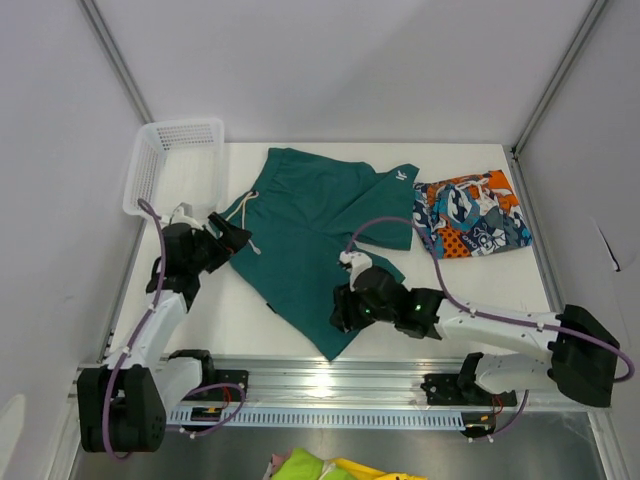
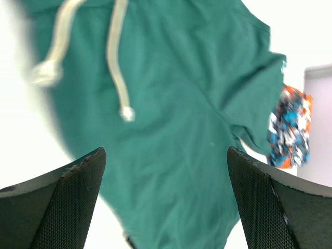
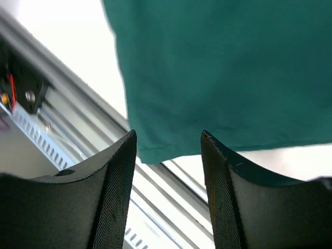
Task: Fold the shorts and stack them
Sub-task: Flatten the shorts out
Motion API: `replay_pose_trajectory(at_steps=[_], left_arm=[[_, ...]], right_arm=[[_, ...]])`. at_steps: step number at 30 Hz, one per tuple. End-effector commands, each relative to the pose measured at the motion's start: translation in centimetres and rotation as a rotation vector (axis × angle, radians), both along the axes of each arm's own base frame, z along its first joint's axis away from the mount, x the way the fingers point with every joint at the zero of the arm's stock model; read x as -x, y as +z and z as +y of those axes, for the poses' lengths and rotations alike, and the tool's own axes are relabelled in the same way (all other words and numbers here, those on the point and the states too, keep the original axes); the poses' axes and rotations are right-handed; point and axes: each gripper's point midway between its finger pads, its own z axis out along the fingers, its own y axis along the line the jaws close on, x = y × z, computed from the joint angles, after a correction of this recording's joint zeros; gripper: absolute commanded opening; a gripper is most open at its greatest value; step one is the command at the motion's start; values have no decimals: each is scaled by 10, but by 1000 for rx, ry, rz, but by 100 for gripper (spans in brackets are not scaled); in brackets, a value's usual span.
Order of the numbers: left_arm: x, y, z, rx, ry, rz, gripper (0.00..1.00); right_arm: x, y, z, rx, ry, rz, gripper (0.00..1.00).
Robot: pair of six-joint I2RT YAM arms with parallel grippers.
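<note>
The plain dark teal-green shorts [image 1: 320, 225] lie spread out in the middle of the table, one leg reaching toward the near edge. Their white drawstring [image 2: 117, 67] shows in the left wrist view. The patchwork-print shorts [image 1: 470, 225] lie in a compact bundle at the back right, also seen as the patchwork shorts [image 2: 291, 129] past the teal cloth. My left gripper [image 1: 232, 236] hovers at the waistband's left side, wide open, teal fabric below its fingers [image 2: 83, 181]. My right gripper [image 1: 342, 312] is over the near leg, open, the leg hem [image 3: 155, 148] just beyond its tips, nothing held.
A white mesh basket [image 1: 165, 160] stands at the back left corner. An aluminium rail [image 1: 330, 385] runs along the near edge, right under the teal leg's tip. Grey walls close in both sides. Bright yellow-green cloth [image 1: 320, 468] lies below the rail.
</note>
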Motion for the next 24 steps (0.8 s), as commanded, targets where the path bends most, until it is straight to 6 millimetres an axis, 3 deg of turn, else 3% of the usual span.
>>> replay_pose_trajectory(at_steps=[1, 8, 14, 17, 18, 20, 21, 22, 24], left_arm=[[4, -2, 26, -21, 78, 40, 99], [9, -2, 46, -32, 115, 42, 99], [12, -3, 50, -29, 125, 29, 99], [12, -4, 50, -29, 123, 32, 99], [11, -3, 50, -29, 121, 31, 99], [12, -5, 49, -27, 121, 34, 99], [12, -6, 49, -28, 120, 34, 99], [13, -7, 49, -27, 119, 37, 99], [13, -6, 49, -27, 119, 32, 99]], right_arm=[[7, 3, 20, 48, 105, -87, 54], [35, -20, 60, 117, 293, -74, 53], [36, -47, 65, 205, 303, -53, 53], [34, -54, 66, 225, 302, -48, 41], [34, -57, 64, 242, 295, -44, 30], [27, -64, 59, 279, 262, -51, 17], [27, -65, 58, 291, 255, -47, 5], [26, -67, 57, 295, 251, -45, 0], [28, -72, 54, 306, 254, -26, 0]])
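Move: The near leg corner of the green shorts lies about 5 cm back and 4 cm left of the right hand, some 9 cm below. The small black tag on the shorts' edge is roughly 17 cm left and 5 cm ahead of that hand, and the other hem corner about 15 cm right and 12 cm ahead. From the left hand, the near corner lies about 22 cm back and 21 cm right. Bring the right gripper down about 8 cm while carrying it left and back onto the near leg corner, tipping its fingers steeper and turning counter-clockwise, each by some 15 degrees. Keep it half open for most of the descent, then shut it near the bottom to pinch the cloth by the corner. Draw the wide-open left gripper about 5 cm left, clear of the drawcord. ##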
